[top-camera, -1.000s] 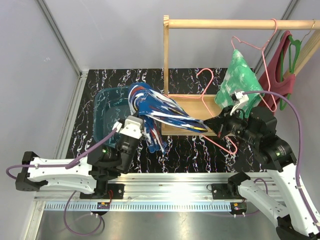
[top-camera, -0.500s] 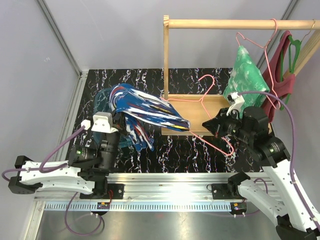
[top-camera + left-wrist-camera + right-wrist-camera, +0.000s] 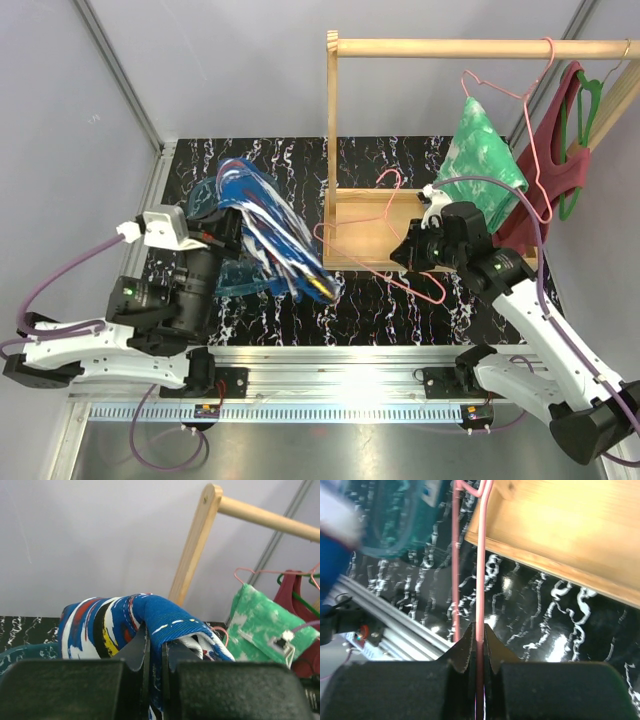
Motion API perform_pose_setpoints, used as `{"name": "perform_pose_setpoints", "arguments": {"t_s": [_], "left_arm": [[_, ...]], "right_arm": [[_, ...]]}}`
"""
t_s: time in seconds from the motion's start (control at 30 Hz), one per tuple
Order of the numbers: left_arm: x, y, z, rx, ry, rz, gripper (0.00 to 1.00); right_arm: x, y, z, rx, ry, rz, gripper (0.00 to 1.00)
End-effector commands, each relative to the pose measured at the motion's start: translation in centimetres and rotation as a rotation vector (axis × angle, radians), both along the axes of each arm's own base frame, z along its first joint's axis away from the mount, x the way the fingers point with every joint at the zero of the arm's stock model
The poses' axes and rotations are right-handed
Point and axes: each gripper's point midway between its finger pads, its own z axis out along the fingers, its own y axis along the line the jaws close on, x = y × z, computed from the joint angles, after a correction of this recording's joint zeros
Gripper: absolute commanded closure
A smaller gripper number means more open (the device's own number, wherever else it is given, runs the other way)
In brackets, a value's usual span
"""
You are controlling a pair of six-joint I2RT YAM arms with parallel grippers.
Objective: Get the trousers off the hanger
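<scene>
The blue trousers (image 3: 262, 232) with white, red and yellow patches hang from my left gripper (image 3: 218, 226), which is shut on a fold of them (image 3: 125, 625) above the left of the table. Their loose end trails close to the left end of a pink wire hanger (image 3: 365, 232). My right gripper (image 3: 402, 255) is shut on that hanger's wire (image 3: 480, 580), jaws pinching it (image 3: 479, 635). The green mottled trousers (image 3: 482, 160) hang on a second pink hanger from the wooden rail (image 3: 480, 47); they also show in the left wrist view (image 3: 260, 630).
A teal bin (image 3: 228, 278) sits under the blue trousers. The wooden rack's base board (image 3: 370, 230) and post (image 3: 331, 120) stand mid-table. A maroon top (image 3: 545, 190) hangs on a green hanger at the right. A grey wall stands at the left.
My left gripper has pulled the blue trousers left and back, sliding them along the pink hanger toward its left end. My right gripper has shifted left, holding the hanger.
</scene>
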Motion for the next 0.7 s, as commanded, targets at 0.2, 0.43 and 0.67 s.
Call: {"name": "perform_pose_setpoints", "arguments": {"t_s": [0.2, 0.43, 0.67], "left_arm": [[1.6, 6.1, 4.7, -0.055, 0.010, 0.274, 1.00], [5.7, 8.7, 0.5, 0.152, 0.153, 0.524, 1.00], [6.2, 12.9, -2.9, 0.282, 0.303, 0.713, 1.00]], "right_arm": [[0.7, -3.1, 2.6, -0.012, -0.158, -0.169, 1.00], [-1.5, -4.1, 8.7, 0.072, -0.329, -0.149, 1.00], [-3.6, -5.7, 14.0, 0.080, -0.449, -0.149, 1.00]]}}
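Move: The left hand, already holding the freed blue trousers, has the teal bin about 18 cm ahead, 11 cm to its left and some 42 cm below. The rack's near wooden post stands about 21 cm ahead of that hand, 13 cm right, its middle 20 cm lower. From the right hand, which grips the empty pink hanger, the bin lies 14 cm ahead, 37 cm left and 17 cm below. Leftward and forward, about 11 and 7 cm, the left hand swings the trousers over to the bin, first lifting slightly, then sinking, while the wrist turns some 40 degrees counter-clockwise; its grip stays shut. After a brief dip, the right hand keeps hold of the hanger and raises it, drawing right and slightly back away from the trousers, fingers tipping up. ##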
